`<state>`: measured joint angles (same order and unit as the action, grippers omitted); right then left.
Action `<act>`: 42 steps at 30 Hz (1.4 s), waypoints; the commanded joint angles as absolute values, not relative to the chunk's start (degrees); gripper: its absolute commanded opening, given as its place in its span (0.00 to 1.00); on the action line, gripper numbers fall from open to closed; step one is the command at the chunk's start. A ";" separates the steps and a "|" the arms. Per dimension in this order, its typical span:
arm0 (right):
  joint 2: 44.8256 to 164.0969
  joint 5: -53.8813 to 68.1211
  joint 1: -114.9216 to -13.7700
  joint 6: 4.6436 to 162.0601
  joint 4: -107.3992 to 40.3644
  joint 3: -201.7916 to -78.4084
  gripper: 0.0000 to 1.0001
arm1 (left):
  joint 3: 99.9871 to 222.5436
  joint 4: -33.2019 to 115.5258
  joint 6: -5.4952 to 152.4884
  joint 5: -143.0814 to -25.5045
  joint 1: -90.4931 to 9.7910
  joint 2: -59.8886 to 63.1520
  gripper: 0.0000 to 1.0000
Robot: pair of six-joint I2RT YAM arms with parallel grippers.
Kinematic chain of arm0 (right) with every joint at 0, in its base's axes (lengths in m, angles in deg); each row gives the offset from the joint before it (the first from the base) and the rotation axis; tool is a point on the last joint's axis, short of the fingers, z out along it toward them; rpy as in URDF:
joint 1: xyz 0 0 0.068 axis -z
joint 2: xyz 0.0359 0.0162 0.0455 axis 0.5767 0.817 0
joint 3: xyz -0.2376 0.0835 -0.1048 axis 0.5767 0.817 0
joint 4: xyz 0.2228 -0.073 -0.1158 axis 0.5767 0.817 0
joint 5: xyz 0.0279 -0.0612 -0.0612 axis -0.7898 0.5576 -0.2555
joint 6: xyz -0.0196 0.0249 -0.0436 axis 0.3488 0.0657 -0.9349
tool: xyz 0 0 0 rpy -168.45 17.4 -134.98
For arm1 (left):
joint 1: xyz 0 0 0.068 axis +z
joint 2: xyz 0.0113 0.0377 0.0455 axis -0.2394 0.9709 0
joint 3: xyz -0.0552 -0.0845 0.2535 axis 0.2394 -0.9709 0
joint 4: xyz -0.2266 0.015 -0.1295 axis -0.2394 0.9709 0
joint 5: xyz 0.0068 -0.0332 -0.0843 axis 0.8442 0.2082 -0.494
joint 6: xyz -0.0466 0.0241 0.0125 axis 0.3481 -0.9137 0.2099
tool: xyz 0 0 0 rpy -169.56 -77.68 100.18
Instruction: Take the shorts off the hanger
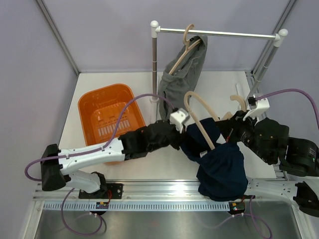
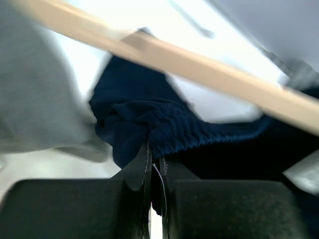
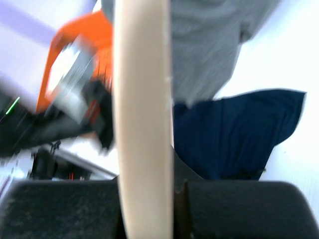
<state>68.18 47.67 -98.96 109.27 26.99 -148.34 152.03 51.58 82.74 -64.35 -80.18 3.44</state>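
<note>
The dark navy shorts hang limp over a pale wooden hanger held low over the near table. My left gripper is shut on their gathered waistband, with cloth pinched between its fingers. My right gripper is shut on the hanger's arm, which fills the space between its jaws. The hanger's bar crosses above the navy cloth. The grey shorts hang from a second wooden hanger on the rail.
A metal rail on two posts spans the back. An orange tub sits at the left, behind my left arm. Grey cloth hangs close to the left gripper. Purple cables loop over both arms.
</note>
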 commanded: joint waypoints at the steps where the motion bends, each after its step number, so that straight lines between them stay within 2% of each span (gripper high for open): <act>1: 68.90 56.59 -99.55 108.71 18.99 -148.31 0.00 | 154.04 48.53 72.13 -71.19 -90.38 -2.23 0.00; 6: 73.12 63.00 -99.55 105.02 12.92 -148.93 0.00 | 161.59 56.70 61.66 -70.15 -106.97 -1.27 0.00; 9: 75.23 66.60 -99.38 102.38 9.31 -150.15 0.00 | 163.88 58.47 58.05 -70.93 -113.40 -0.65 0.00; 16: 78.57 73.73 -99.38 95.53 2.98 -152.44 0.00 | 168.54 64.09 54.98 -74.36 -122.30 1.55 0.00; 18: 80.06 75.57 -99.47 94.29 3.24 -154.71 0.00 | 168.81 64.01 55.24 -68.32 -123.18 1.02 0.00; 19: 80.33 76.19 -99.38 94.20 4.20 -155.43 0.00 | 168.90 64.09 55.50 -65.69 -123.19 0.67 0.00; 23: 80.60 77.95 -99.47 95.60 6.93 -157.45 0.00 | 168.81 61.73 55.15 -40.35 -122.75 -2.31 0.00; 26: 79.64 78.48 -99.47 95.96 8.07 -157.72 0.00 | 170.56 61.46 54.27 -30.89 -119.52 -5.91 0.00; 33: 79.19 77.34 -99.47 97.37 11.59 -159.82 0.00 | 176.70 54.96 43.40 -24.18 -110.72 -15.59 0.00; 36: 79.19 77.25 -99.38 97.72 12.99 -160.09 0.00 | 179.62 44.36 28.65 -18.12 -107.82 -15.59 0.00; 37: 79.28 77.16 -99.47 97.98 13.26 -160.26 0.00 | 181.02 41.28 22.60 -18.02 -106.50 -15.76 0.00; 42: 79.19 75.94 -99.47 99.47 15.19 -160.79 0.00 | 187.96 30.98 14.91 -20.92 -99.81 -16.82 0.00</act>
<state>79.26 75.16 -99.03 97.29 14.33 -158.79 183.86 43.89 25.73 -21.90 -101.20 -16.32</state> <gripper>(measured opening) 0.101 0.042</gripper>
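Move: The left hand already pinches the waist of the navy shorts. The orange basket lies about 24 cm ahead of that hand, 34 cm to its left and 18 cm below; the wooden hanger is some 6 cm to its right, 3 cm ahead and 12 cm above, and the grey shorts hang about 22 cm ahead, 3 cm left and 8 cm higher. The right hand grips the hanger, with the navy shorts' hanging part roughly 3 cm to its right, 4 cm back and 16 cm below. Fast backwards goes the left hand, about 30 cm with a slight rise and the wrist swinging clockwise, dragging the pinched navy shorts away from the hanger; then it reverses, sweeping forward, up and left, fingers tipping up. The right hand keeps hold of the hanger, moving up and forward some 10 cm while turning clockwise, then drifts a little right and settles. ##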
